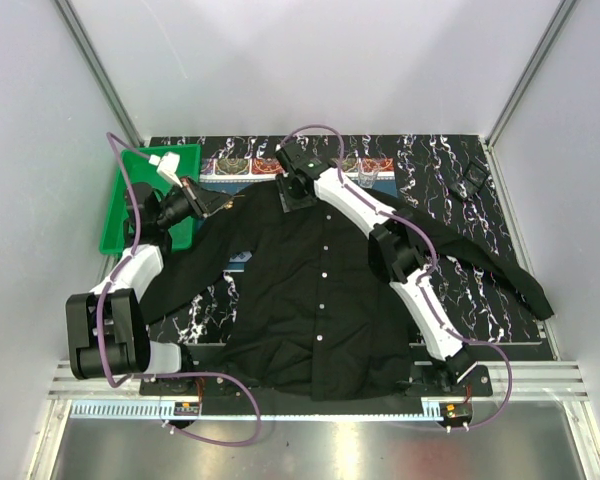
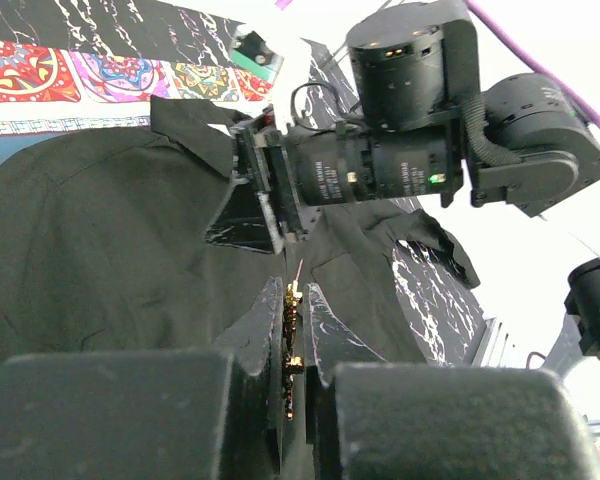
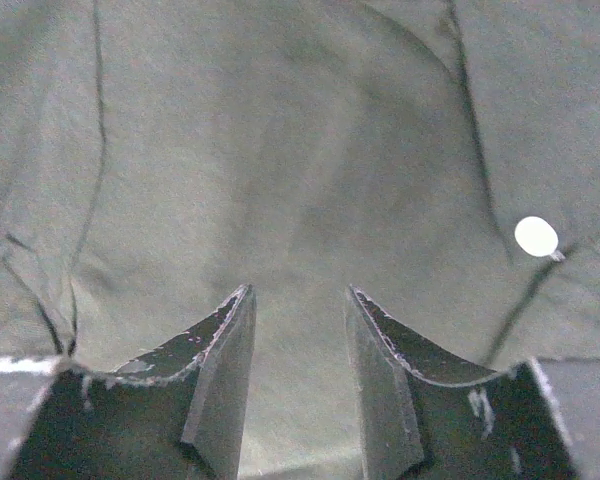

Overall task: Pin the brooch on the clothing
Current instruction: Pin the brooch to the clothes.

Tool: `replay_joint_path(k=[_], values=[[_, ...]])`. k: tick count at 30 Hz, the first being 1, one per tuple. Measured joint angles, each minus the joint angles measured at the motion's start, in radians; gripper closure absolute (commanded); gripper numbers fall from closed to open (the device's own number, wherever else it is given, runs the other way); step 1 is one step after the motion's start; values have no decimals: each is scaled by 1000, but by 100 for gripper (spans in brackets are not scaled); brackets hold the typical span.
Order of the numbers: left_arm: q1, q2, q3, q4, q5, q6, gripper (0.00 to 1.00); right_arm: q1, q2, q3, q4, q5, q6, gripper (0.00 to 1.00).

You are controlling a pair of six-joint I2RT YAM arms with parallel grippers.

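The clothing point(image 1: 320, 300), a black button-up shirt, lies spread flat on the table with its collar at the far side. My left gripper point(image 1: 218, 203) hovers by the shirt's left shoulder, shut on the tiny golden brooch point(image 2: 293, 345). The brooch's pin points out past the fingertips toward the fabric point(image 2: 100, 230). My right gripper point(image 1: 298, 197) is down on the shirt near the collar and also shows in the left wrist view point(image 2: 258, 195). Seen from its own wrist, the right gripper point(image 3: 298, 292) is open over bare black cloth, with a white button point(image 3: 536, 236) off to the right.
A green tray point(image 1: 120, 215) sits at the far left behind my left arm. A patterned placemat point(image 1: 242, 166) lies beyond the collar, on a black marbled mat point(image 1: 450, 160). A small clear cup point(image 1: 368, 179) and a dark object point(image 1: 472, 178) stand at the far right.
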Motion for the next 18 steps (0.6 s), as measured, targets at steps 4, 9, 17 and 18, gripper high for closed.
replay_joint_path(k=[4, 9, 17, 18], values=[[0, 0, 0, 0, 4, 5, 100, -30, -126, -163, -10, -8, -20, 53], [-27, 0, 0, -3, 5, 22, 100, -123, -388, -492, 16, 5, -29, 53], [-160, 25, 0, -10, 2, 53, 100, -268, -599, -781, 49, 61, -33, 53], [-170, 30, 0, -11, 2, 56, 100, -271, -596, -791, 54, 61, -30, 52]])
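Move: The clothing's chest on the robot's right, just above its pocket, lies about 20 cm right of the half-open right hand, some 5 cm back and 3 cm below. From that hand the collar is roughly 8 cm right and 9 cm ahead, the nearest button 9 cm right and 2 cm back, and the pocket 18 cm right and 13 cm back. For the left hand, still holding the brooch, the chest spot is about 35 cm right, 6 cm ahead and 19 cm below. The left fingers keep their pinch on the brooch and carry it about 6 cm right, slightly back, towards the pocket side of the chest. The right hand leaves the left chest quickly, crossing over the button row some 20 cm to the right while drawing back; it rises, then sinks a little near the end, turning clockwise, fingers still half open. ##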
